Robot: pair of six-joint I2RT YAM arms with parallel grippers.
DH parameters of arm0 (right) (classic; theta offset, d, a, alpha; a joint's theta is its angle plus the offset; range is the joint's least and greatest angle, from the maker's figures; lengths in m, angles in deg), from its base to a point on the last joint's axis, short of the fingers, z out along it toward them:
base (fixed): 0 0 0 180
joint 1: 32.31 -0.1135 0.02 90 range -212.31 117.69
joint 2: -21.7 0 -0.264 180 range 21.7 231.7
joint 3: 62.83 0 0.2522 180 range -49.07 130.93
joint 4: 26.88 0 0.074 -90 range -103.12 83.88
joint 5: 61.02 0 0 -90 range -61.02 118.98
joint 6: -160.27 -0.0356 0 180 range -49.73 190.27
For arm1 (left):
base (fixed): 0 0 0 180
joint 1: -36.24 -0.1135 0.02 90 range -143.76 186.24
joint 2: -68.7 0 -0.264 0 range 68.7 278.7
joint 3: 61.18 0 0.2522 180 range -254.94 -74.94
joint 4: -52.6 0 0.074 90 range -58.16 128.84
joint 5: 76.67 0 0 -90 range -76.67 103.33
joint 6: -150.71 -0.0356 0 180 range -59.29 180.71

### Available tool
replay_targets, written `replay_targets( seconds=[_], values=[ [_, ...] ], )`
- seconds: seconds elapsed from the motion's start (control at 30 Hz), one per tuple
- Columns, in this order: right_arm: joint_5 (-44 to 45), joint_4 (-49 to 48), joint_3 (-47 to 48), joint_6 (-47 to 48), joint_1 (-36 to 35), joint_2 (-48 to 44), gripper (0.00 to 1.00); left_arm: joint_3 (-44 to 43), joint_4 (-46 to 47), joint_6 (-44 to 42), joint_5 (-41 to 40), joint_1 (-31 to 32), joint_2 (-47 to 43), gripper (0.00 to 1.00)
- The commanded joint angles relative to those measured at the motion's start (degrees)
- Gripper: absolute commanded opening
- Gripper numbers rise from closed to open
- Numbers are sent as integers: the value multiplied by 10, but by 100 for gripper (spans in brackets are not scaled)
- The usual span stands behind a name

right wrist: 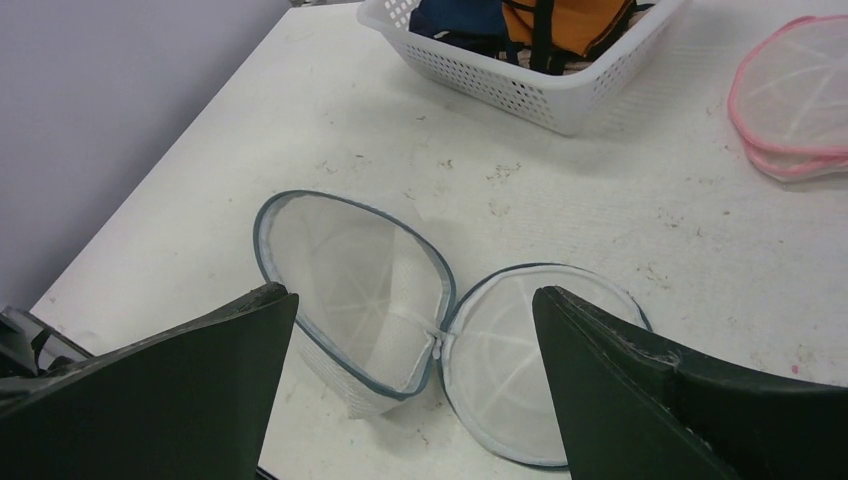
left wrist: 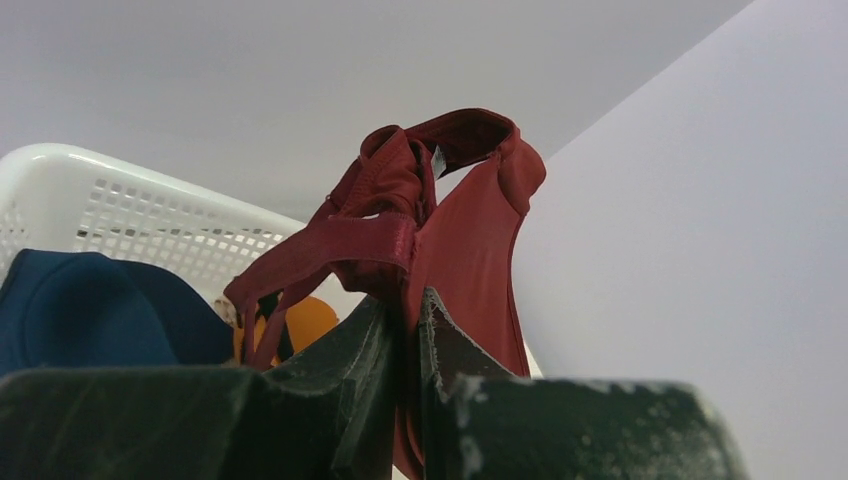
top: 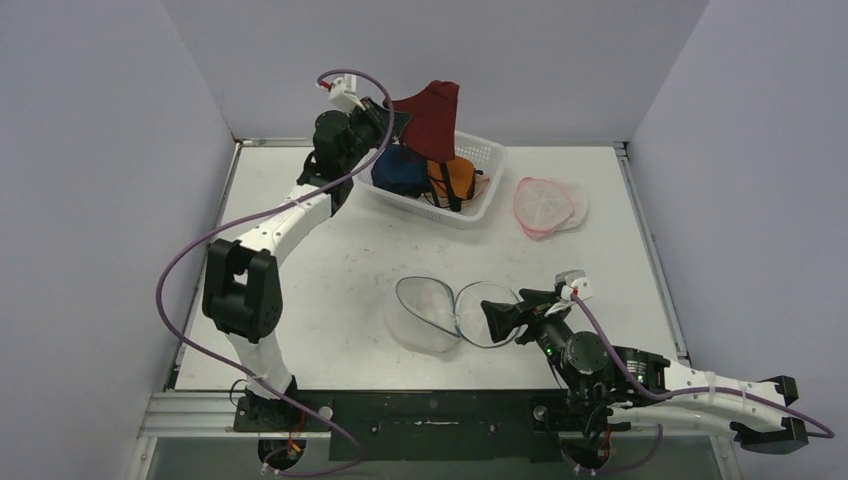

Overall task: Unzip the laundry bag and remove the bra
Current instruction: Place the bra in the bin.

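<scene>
The laundry bag (top: 440, 312), white mesh with a grey-blue rim, lies unzipped on the table with both halves spread open and nothing inside (right wrist: 370, 290). A dark red bra (top: 432, 118) hangs above the white basket (top: 482, 152), pinched by my left gripper (top: 398, 118), which is shut on its fabric (left wrist: 440, 240). My right gripper (top: 497, 320) hovers over the bag's right half, jaws wide open with nothing between them (right wrist: 415, 300).
The white basket (right wrist: 560, 95) at the back holds a blue garment (top: 400, 170) and an orange one (top: 455, 178). A pink-rimmed mesh bag (top: 548, 205) lies to its right. Walls close in on the left, back and right sides.
</scene>
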Motion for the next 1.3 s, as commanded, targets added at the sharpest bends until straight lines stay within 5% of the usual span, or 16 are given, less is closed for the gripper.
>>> replay_targets(
  seconds=[0.0, 0.23, 1.27],
  values=[
    [27, -17, -11, -5, -3, 5, 92, -57, 37, 11, 30, -28, 48, 0],
    [38, -23, -16, 0, -3, 19, 92, -108, 31, 32, 93, -53, 144, 0],
    [49, -1, -11, -15, -3, 41, 92, -110, -62, 0, 4, -71, 258, 0]
  ],
)
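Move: The bin the dark-red bra is being taken to has its middle about 16 cm ahead of the left hand, 12 cm to its right and some 28 cm below. In it, the navy piece lies about 14 cm ahead and 2 cm right of that hand, the orange piece about 13 cm ahead and 16 cm right, both roughly 29 cm down. From the right hand the bin's middle is about 52 cm ahead, 15 cm left and 17 cm below. The dark-red bra, still pinched by its edge in the left fingers, is lowered about 21 cm into the bin at its left end, with the hand first going forward some 9 cm on the way down, then drifting about 4 cm left before sinking on. The wrist tips the fingers some 25 degrees further down and the grip stays shut. The open right hand sinks about 2 cm, well away from the bin. ##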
